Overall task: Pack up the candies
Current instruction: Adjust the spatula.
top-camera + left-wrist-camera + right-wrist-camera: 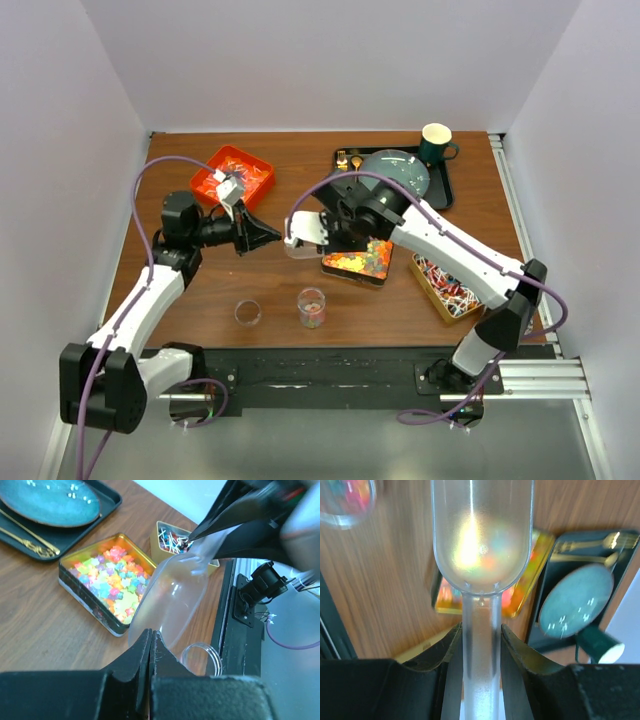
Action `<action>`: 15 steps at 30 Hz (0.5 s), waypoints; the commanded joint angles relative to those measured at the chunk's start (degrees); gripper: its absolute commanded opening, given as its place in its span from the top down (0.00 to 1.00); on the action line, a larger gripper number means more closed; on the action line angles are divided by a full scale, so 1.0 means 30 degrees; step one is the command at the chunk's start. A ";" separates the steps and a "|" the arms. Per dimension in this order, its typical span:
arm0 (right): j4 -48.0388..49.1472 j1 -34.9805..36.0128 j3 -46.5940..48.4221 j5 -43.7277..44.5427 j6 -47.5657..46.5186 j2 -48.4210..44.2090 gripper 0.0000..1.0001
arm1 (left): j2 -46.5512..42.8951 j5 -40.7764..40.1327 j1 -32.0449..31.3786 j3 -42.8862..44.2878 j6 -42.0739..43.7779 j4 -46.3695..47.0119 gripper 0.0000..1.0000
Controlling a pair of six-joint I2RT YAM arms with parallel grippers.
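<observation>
Glossy gummy candies (358, 261) (111, 579) fill a square gold tin. Wrapped candies (447, 284) (172, 540) lie in a second tin to its right. A small clear jar (311, 307) (342, 499) near the front edge holds a few candies. My right gripper (322, 232) (481, 630) is shut on the handle of a clear plastic scoop (303, 240) (172, 597) (481, 540), held over the table left of the gummy tin. Colours show blurred through its bowl. My left gripper (268, 235) (151, 635) is shut with nothing visible between its jaws, its tips right at the scoop's bowl.
A clear, flat lid lies left of the candy jar. An orange tray (236, 172) sits at the back left. A black tray (440, 190) at the back holds a teal plate (400, 170) (47, 500), gold cutlery (25, 539) (590, 542) and a green mug (436, 143).
</observation>
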 commanded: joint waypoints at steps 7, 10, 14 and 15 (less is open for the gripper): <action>0.0027 0.0118 0.5218 -0.5271 0.1740 -0.0160 1.00 | 0.1826 -0.0552 -0.0092 0.0572 0.0387 0.0328 1.00; 0.0086 0.0089 0.5016 -0.5422 0.2179 -0.0628 1.00 | 0.2062 -0.0992 -0.0092 0.0688 0.0681 0.0152 0.92; 0.0551 -0.0638 0.2034 -0.3344 0.1595 -0.1711 1.00 | 0.1624 -0.2425 -0.0062 0.1859 0.2784 -0.2882 0.48; 0.0699 -0.0933 0.0721 -0.2383 0.1652 -0.2090 1.00 | 0.1245 -0.2690 -0.0062 0.1832 0.3864 -0.3214 0.43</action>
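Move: About 6 cm to the right of the left hand's shut fingertips, some 2 cm back and nearly level, hangs the bowl of the clear spatula. From the right hand, which already grips the handle, that bowl lies roughly 8 cm left and 2 cm back. Down on the table, about 20 cm below the left hand, stand the candy tin, 19 cm right and 2 cm farther out, and the candy jar, 7 cm right and 11 cm back. Lifting the spatula about 5 cm and carrying it left some 4.5 cm before easing back right, the right hand keeps its grip and rolls its left side up by nearly 15 degrees. Close by the bowl, the left hand's shut fingers sink about 2.5 cm and edge forward, then open to nearly half; whether they touch the bowl can't be seen. ##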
